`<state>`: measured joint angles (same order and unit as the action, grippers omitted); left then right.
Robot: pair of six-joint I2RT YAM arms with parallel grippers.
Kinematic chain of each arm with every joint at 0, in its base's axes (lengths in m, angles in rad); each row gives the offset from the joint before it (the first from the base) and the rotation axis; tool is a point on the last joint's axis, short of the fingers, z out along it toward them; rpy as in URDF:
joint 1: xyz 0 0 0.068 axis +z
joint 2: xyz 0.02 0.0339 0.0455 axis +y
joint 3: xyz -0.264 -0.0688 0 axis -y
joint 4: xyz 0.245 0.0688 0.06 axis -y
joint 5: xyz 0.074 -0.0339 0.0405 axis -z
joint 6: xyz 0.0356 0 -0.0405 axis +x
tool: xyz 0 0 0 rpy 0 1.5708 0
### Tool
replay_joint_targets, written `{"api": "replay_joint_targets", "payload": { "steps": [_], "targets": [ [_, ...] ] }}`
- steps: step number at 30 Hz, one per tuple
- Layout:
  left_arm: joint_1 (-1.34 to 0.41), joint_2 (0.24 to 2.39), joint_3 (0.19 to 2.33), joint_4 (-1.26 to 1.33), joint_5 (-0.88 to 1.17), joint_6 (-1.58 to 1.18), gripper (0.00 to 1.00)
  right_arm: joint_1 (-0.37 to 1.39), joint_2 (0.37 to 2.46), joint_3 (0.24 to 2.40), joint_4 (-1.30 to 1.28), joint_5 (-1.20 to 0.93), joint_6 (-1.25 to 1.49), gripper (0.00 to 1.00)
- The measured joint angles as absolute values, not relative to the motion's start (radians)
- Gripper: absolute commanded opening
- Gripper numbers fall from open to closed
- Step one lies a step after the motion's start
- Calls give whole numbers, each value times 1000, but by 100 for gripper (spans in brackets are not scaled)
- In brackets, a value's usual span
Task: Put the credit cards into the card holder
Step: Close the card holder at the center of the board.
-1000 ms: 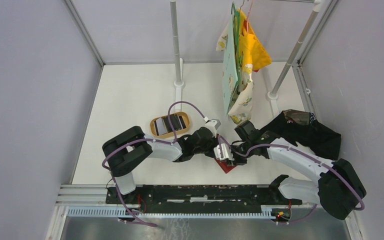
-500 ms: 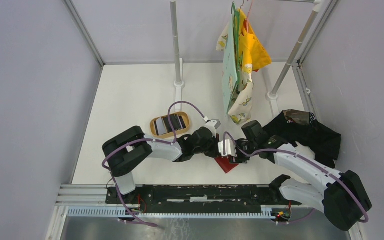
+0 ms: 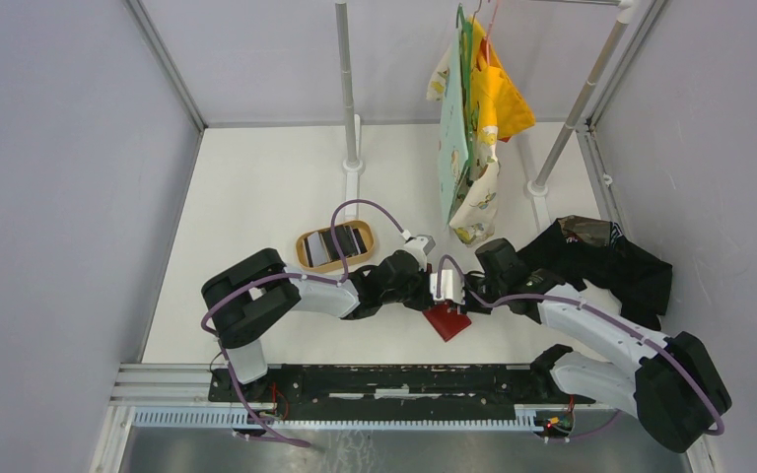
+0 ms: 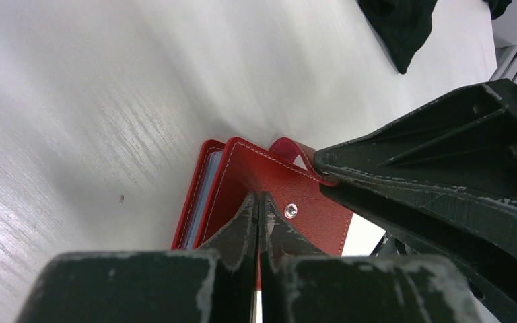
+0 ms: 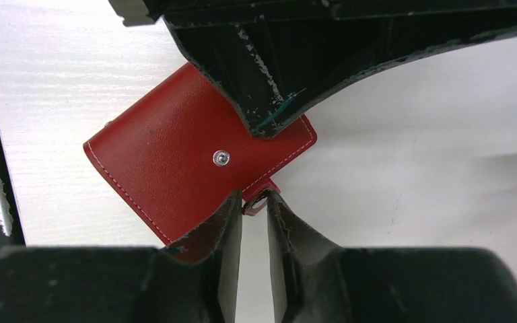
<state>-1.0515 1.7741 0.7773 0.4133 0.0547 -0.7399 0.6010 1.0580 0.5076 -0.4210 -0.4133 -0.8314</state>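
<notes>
The red card holder (image 3: 447, 321) lies folded shut on the table between both arms, its snap stud (image 5: 221, 157) facing up. My left gripper (image 4: 259, 197) is shut, its tips pressing on the red cover (image 4: 303, 195) beside the stud. My right gripper (image 5: 254, 198) meets it from the opposite side, its narrow jaws closing on the holder's snap tab (image 5: 259, 200), which sticks out from the middle of one edge. In the top view the two grippers meet over the holder, the left (image 3: 422, 292) and the right (image 3: 450, 296). The credit cards (image 3: 336, 243), grey and dark, lie in the tan oval tray (image 3: 305, 258) behind the left arm.
A black cloth (image 3: 613, 264) is heaped at the right behind my right arm. Colourful garments (image 3: 473, 128) hang from a rack whose poles (image 3: 347, 89) stand at the back. A metal rail (image 3: 384, 379) runs along the near edge.
My right gripper shifted slightly forward and narrowed around the snap tab. The left gripper and the card holder stayed where they were.
</notes>
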Motion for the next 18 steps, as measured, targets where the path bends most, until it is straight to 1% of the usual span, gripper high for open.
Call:
{"api": "replay_joint_targets", "payload": {
  "steps": [5, 13, 18],
  "targets": [
    [-1052, 1774, 777, 413, 54, -740, 2, 601, 1062, 508, -419, -411, -825, 0],
    [-1053, 1774, 777, 413, 50, -741, 2, 600, 1064, 516, -423, -411, -823, 0],
    [-1056, 1756, 770, 400, 0, -757, 2, 600, 1125, 598, -427, -426, -825, 0]
  ]
}}
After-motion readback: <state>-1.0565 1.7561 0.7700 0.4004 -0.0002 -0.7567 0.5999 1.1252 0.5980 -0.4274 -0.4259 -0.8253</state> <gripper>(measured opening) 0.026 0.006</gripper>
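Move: The card holder's strap end stands right between the half-open right fingers. The folded holder's middle lies some 2 cm back, 2 cm left and 2 cm below them, and the black cloth about 7 cm ahead and 29 cm to the right. From the shut left fingers, already resting on the cover near its forward corner, the holder's middle is about 3 cm back, 1 cm right and 1 cm below; the wooden tray is about 10 cm ahead and 21 cm left. Shut the right fingers on the strap end of the card holder while that hand stays in place, then draw the strap forward, up and left about 2.5 cm in all, keeping the wrist's angle. Hold the shut left fingers still on the cover; only at the end let them shift about half a centimetre forward and left. ##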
